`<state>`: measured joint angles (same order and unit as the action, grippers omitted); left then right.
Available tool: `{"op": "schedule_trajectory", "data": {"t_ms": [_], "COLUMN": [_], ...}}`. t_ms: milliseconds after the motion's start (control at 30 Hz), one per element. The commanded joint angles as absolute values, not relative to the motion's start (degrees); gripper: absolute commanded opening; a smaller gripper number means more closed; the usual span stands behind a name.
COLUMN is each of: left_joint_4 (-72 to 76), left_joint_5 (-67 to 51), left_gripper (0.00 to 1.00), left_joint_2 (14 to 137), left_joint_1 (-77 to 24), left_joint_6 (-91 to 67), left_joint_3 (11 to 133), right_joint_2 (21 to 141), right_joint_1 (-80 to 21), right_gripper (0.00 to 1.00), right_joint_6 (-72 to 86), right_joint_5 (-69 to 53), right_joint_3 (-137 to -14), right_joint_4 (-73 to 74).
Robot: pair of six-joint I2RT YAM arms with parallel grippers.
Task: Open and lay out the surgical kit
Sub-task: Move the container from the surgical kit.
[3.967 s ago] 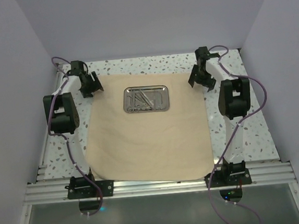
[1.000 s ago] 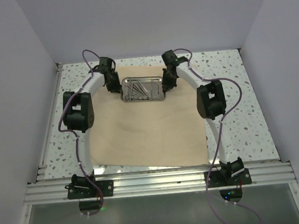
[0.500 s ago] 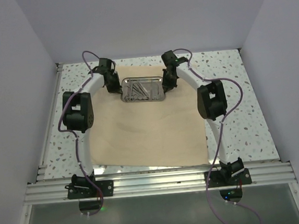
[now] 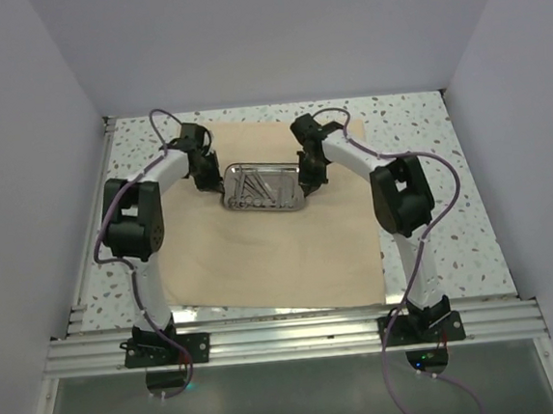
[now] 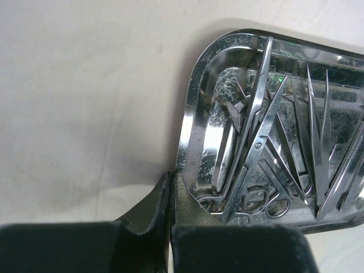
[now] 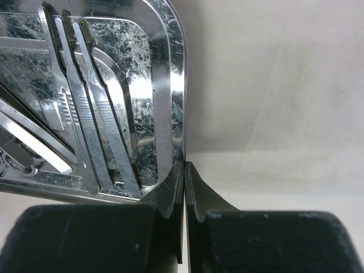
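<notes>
The beige cloth wrap (image 4: 280, 250) lies spread flat on the table. On its far half is the shiny steel tray (image 4: 261, 187), holding several thin silvery instruments (image 5: 267, 142). My left gripper (image 4: 218, 180) is shut on the tray's left rim (image 5: 190, 114), one finger inside and one outside (image 5: 172, 175). My right gripper (image 4: 305, 177) is shut on the right rim (image 6: 176, 85), its tips (image 6: 185, 165) pinched together at the edge. Tweezer-like instruments (image 6: 85, 125) lie just inside that rim.
The speckled tabletop (image 4: 416, 137) shows to the left, right and back of the cloth. Plain walls (image 4: 261, 34) close in the table on three sides. An aluminium rail (image 4: 288, 337) with both arm bases runs along the near edge.
Both grippers have closed on the tray's rims. The tray has shifted toward the near side with them, and both elbows have swung outward.
</notes>
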<state>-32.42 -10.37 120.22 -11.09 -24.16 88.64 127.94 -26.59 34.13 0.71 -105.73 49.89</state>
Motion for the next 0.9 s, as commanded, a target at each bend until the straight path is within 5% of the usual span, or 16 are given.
{"op": "schedule_trajectory", "data": {"t_ms": [0, 833, 867], "left_joint_4": [-31.1, -32.0, -32.4], "left_joint_5": [-12.1, -6.6, -6.3], "left_gripper": [0.00, 0.00, 0.00], "left_joint_2": [113.0, 82.9, 82.4], "left_joint_1": [-11.8, -17.9, -17.9], "left_joint_6": [-23.6, -30.0, -30.1], "left_joint_3": [83.8, 47.8, 47.2], "right_joint_2": [120.7, 94.7, 94.4], "right_joint_1": [-28.6, -36.6, -36.6], "right_gripper": [0.00, 0.00, 0.06], "right_joint_6": [36.1, 38.2, 38.1], "right_joint_5": [1.3, -5.9, -5.9], "right_joint_3": [-101.4, -60.3, -59.9], "right_joint_4": [48.7, 43.5, 43.8]}}
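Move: Both hands have the tray's short rims pinched. Its destination, the bare near part of the cloth, lies about 17 cm back and 11 cm right of the left hand, and 14 cm back and 11 cm left of the right. The tray's middle is now 2 cm ahead and 11 cm right of the left hand, 5 cm ahead and 11 cm left of the right; scissors lie 5 cm to the left hand's right, level with it, tweezers 5 cm left and 4 cm ahead of the right. Keep both shut grippers on the tray's end rims and draw them back together, quickly, about 19 cm towards the bases over the near part of the cloth. Let them rise a couple of centimetres on the way, then bring the right hand down about 2 cm and the left just under 1 cm; part the right fingers slightly at the very end while the left keeps its pinch. ##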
